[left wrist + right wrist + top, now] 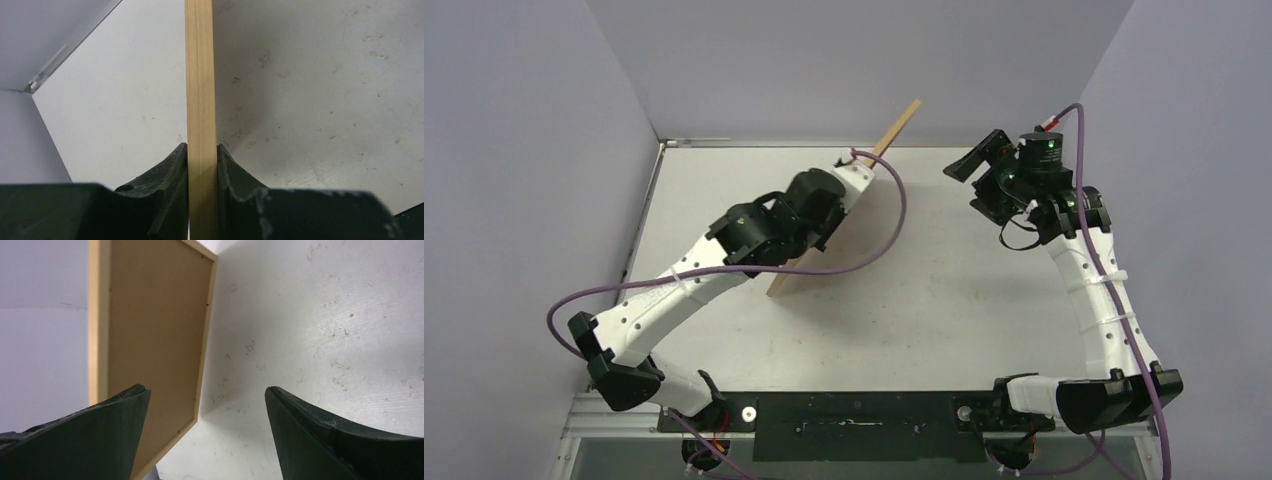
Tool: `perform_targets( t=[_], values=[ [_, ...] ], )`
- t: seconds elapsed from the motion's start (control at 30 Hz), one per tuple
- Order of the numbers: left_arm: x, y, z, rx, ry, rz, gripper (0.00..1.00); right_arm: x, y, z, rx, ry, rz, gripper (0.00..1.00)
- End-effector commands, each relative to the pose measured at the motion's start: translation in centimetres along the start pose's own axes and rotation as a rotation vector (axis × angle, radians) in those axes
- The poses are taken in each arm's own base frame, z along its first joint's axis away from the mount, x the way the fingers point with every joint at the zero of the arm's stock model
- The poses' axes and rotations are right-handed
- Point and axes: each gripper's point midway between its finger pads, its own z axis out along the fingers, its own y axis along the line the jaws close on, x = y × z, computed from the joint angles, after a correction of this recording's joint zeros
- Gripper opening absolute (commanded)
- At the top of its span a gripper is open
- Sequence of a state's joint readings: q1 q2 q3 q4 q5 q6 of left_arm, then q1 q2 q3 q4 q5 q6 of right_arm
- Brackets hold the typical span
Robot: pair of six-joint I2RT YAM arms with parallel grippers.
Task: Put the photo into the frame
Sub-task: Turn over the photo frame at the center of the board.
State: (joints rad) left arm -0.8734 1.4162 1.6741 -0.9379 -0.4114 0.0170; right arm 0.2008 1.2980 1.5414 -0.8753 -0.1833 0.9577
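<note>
The frame (809,278) stands on edge on the white table, tilted, its upper corner pointing to the back wall. My left gripper (852,178) is shut on its upper rim. In the left wrist view the light-wood edge of the frame (201,75) runs straight up between the two black fingers of that gripper (202,150), touching both. My right gripper (969,165) hangs open at the back right, apart from the frame. Its wrist view faces the frame's plain brown back (155,330), and nothing sits between the jaws of the right gripper (207,390). The photo is out of view.
Grey walls close the table (944,290) on the left, back and right. A purple cable (902,215) loops from the left arm over the table's middle. The arm bases sit along the near edge.
</note>
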Motion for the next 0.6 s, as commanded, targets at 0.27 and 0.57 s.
perform_targets(
  t=[0.27, 0.57],
  values=[
    [-0.9, -11.0, 2.9, -0.108, -0.075, 0.158, 0.0, -1.9, -7.4, -3.6, 0.241, -0.162, -0.067, 0.9],
    [7.1, -15.8, 7.4, -0.147, 0.107, 0.384, 0.0, -1.6, -12.5, -6.1, 0.397, -0.21, -0.103, 0.91]
  ],
)
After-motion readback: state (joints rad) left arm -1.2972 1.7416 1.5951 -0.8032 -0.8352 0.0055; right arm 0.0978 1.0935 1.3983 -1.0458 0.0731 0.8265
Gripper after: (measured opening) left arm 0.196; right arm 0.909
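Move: The photo frame is already held on edge in the left hand, pinched by its upper long side, brown back facing the right arm; its middle lies roughly 6 cm ahead of the left hand, 4 cm to the right and 13 cm below. Its lower long side is about 27 cm below that hand, likewise 6 cm ahead and 4 cm right, at or close to the board. From the empty right hand the frame's middle is some 20 cm left, nearly level fore and aft, 13 cm lower. The frame's upper side, still pinched, is carried by the left hand about 12 cm to the right and 10 cm down, drawing back some 5 cm; the sideways sweep leads and the sinking takes over, while the hand rolls some 20 degrees, its left side rising. The open, empty right hand backs away from the frame, rightward and somewhat back and down. ##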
